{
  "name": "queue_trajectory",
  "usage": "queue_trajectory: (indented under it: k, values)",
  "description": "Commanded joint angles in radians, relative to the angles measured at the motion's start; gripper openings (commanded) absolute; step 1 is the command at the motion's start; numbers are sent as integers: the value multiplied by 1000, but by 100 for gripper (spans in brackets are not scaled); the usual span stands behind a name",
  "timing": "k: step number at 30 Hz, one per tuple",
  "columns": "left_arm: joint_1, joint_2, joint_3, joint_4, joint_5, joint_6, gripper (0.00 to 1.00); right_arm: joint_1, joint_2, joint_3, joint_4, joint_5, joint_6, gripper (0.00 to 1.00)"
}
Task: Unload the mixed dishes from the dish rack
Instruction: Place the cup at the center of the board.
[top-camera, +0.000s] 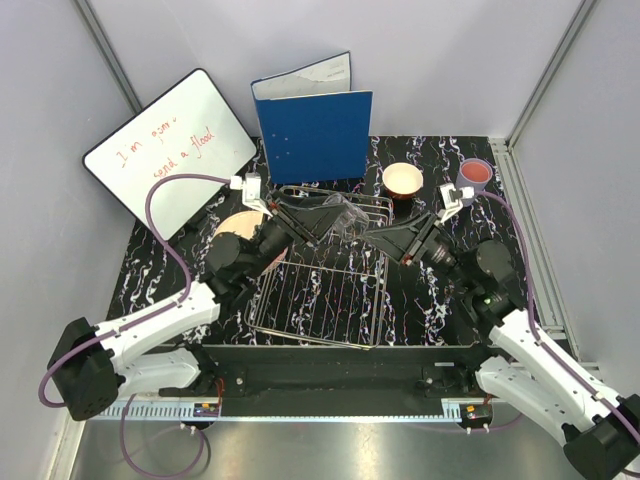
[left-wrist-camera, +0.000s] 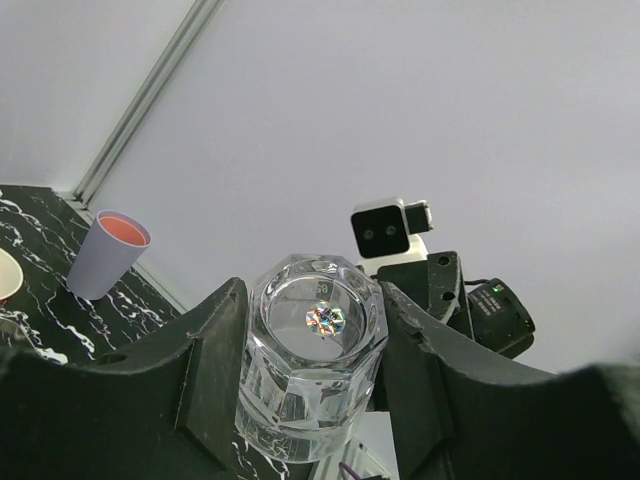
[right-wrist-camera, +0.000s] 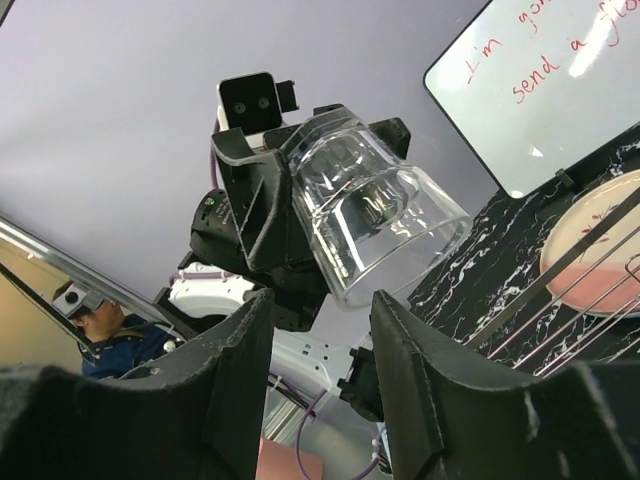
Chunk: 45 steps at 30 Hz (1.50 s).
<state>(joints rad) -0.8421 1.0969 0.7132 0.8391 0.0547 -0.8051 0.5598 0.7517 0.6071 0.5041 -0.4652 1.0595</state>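
Note:
My left gripper (top-camera: 333, 216) is shut on the small clear glass (top-camera: 350, 214) and holds it tilted in the air over the far end of the dish rack (top-camera: 320, 295). In the left wrist view the glass (left-wrist-camera: 312, 365) sits squeezed between both fingers. My right gripper (top-camera: 373, 238) is open, its tips just short of the glass's rim. In the right wrist view the glass (right-wrist-camera: 372, 212) hangs above the gap between my fingers (right-wrist-camera: 405, 340), untouched. A cream and salmon pink plate (top-camera: 240, 232) lies left of the rack. The rack's wire floor looks bare.
A red bowl (top-camera: 402, 180) with a cream inside and a lavender cup (top-camera: 474, 177) with a pink inside stand on the table at the back right. A blue binder (top-camera: 315, 130) stands behind the rack, a whiteboard (top-camera: 170, 150) leans at the back left.

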Motion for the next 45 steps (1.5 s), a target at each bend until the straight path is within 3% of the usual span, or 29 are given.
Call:
queue_trajectory:
  k: [1, 8, 10, 11, 12, 16, 17, 18, 20, 24, 25, 27, 28, 29, 31, 33, 35, 39, 45]
  values:
    - [-2, 0, 51, 103, 48, -15, 0, 14, 21, 5, 47, -10, -9, 52]
    - [-31, 52, 37, 143, 103, -59, 0, 20, 98, 26, 102, -24, -7, 49]
    - [-37, 61, 34, 144, 115, -65, 0, 22, 106, 29, 108, -24, -7, 33]
    - [-37, 60, 31, 143, 117, -65, 0, 23, 104, 29, 103, -20, -10, 12]
    - [-37, 54, 19, 141, 113, -62, 0, 23, 98, 29, 93, -15, -12, 2]
    - [-34, 2, 6, 62, 65, -20, 10, 23, 26, 46, -11, 31, -74, 0]
    - [-29, -26, 9, 37, 59, 4, 19, 23, 8, 54, -85, 51, -91, 0]
    - [-26, -44, 12, 5, 50, 17, 58, 23, -14, 74, -128, 72, -107, 0]
    - [-8, -107, 34, -147, -22, 40, 99, 23, -73, 114, -320, 169, -189, 0]
    - [18, -216, 107, -637, -383, 12, 99, 23, -91, 343, -772, 520, -343, 0]
    - [23, -232, 120, -708, -448, -6, 99, 23, -51, 390, -930, 700, -371, 0]
    - [24, -279, 132, -855, -576, -69, 99, 22, 15, 524, -1073, 882, -391, 0]
    - [24, -295, 126, -880, -596, -72, 99, 15, 103, 566, -1189, 1049, -389, 0]
    - [26, -317, 115, -905, -608, -83, 99, -1, 148, 604, -1217, 1097, -409, 0]
    - [26, -336, 108, -960, -601, -85, 99, -150, 285, 704, -1271, 1059, -429, 0]
    - [26, -333, 120, -1029, -573, -86, 99, -295, 421, 775, -1282, 833, -417, 0]
    - [26, -315, 143, -1077, -549, -83, 99, -426, 541, 842, -1346, 725, -386, 0]
    - [26, -278, 180, -1184, -463, -59, 99, -434, 896, 1121, -1570, 705, -375, 0]
    - [26, -244, 154, -1219, -420, -69, 99, -449, 1032, 1126, -1555, 642, -354, 0]
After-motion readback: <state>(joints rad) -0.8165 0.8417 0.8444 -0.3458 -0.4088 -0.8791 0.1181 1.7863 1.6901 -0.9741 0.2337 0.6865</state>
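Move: The clear cup is still held in the left fingers, its middle some 4 cm to the right of that hand, 2 cm farther out and 2 cm up. From the right hand it lies about 6 cm left, 4 cm ahead and 2 cm up. Its free spot on the board is about 23 cm ahead, 22 cm right and 33 cm below the right hand; the bowl stands 8 cm beyond and 9 cm left of that spot, the purple cup 8 cm beyond and 11 cm right. The clear cup changes hands in the air: the right hand eases in a couple of centimetres and shuts its fingers on the rim wall, then the left fingers open and let go. The right hand swings it forward and right, over 20 cm each way, then sinks about 20 cm, turning clockwise and tipping down towards the spot before the bowl and purple cup. The emptied left hand backs off left, then sinks, tipping down. ##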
